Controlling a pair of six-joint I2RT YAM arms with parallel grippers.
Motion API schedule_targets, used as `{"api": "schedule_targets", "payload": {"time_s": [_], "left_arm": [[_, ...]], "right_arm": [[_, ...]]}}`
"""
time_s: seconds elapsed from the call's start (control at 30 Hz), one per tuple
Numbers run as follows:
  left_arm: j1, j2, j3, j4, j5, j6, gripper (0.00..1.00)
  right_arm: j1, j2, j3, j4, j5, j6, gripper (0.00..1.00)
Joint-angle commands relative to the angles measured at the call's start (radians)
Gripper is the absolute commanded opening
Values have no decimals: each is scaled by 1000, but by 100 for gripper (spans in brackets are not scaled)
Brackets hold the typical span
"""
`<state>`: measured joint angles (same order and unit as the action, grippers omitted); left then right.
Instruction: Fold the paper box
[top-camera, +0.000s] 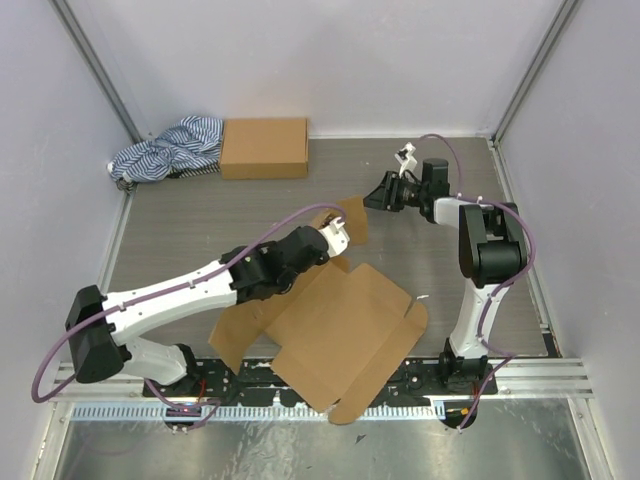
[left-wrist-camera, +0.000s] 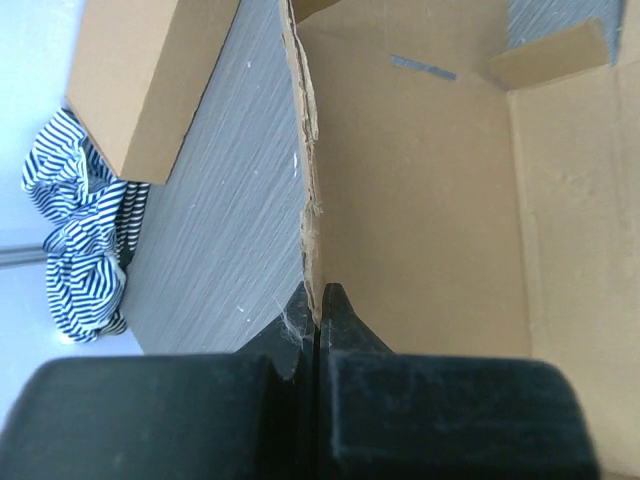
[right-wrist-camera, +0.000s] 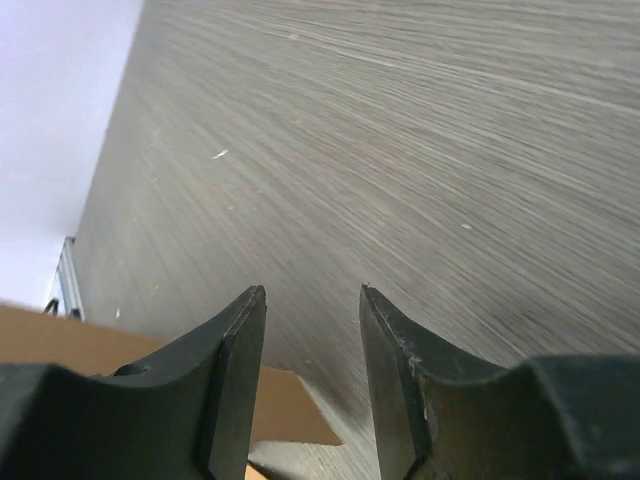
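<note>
The paper box (top-camera: 345, 325) is a flat brown cardboard sheet with flaps, lying on the table in front of the arm bases. One side flap (top-camera: 350, 215) stands raised. My left gripper (top-camera: 335, 237) is shut on that flap's torn edge; in the left wrist view the fingertips (left-wrist-camera: 340, 305) pinch the cardboard (left-wrist-camera: 420, 190) between them. My right gripper (top-camera: 376, 194) hovers just right of the raised flap, a little apart from it. Its jaws are open with nothing between them (right-wrist-camera: 312, 292), and a corner of cardboard (right-wrist-camera: 285, 410) shows below them.
A compact brown cardboard box (top-camera: 264, 147) sits against the back wall, and it also shows in the left wrist view (left-wrist-camera: 140, 70). A blue-and-white striped cloth (top-camera: 168, 150) lies bunched to its left. Walls close in the table on three sides.
</note>
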<state>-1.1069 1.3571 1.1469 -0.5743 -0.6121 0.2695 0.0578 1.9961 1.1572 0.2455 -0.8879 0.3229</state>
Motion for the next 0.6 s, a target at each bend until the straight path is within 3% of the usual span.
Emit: {"api": "schedule_targets", "payload": {"time_s": [0.0,0.23,0.57], "left_arm": [[-19,53,-27,2,-54,13,0],[-25,83,-17,9,-84,17,0],[-39,36,-11,17,-132,55,0]], "right_arm": [[35,-23,28,120,-195,-35,49],[58,-82,-96,212,-260,-66,49],[61,-116,-132,216,-313,-47,49]]}}
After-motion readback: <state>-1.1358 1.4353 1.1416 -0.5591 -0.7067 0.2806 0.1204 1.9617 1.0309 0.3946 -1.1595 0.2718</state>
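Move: Some 5 cm back from the right hand and 4 cm to its left, roughly at its height, is the side flap at the far right end of the paper box, standing free. The edge pinched by the left fingers is about 12 cm back and 10 cm left of the right hand, higher by some 8 cm; the closed brown box is about 13 cm ahead and 24 cm left. From the left hand the side flap lies about 7 cm ahead, 6 cm right and 7 cm lower. Drawing back about 6 cm and some 4 cm left, the right hand brings its half-open fingers in beside the side flap, turning roughly 20 degrees counter-clockwise without closing. The left hand keeps its pinch on the panel edge, lowers it a couple of centimetres and rolls slightly, left side up. Whether the right fingers touch the flap can't be made out. ##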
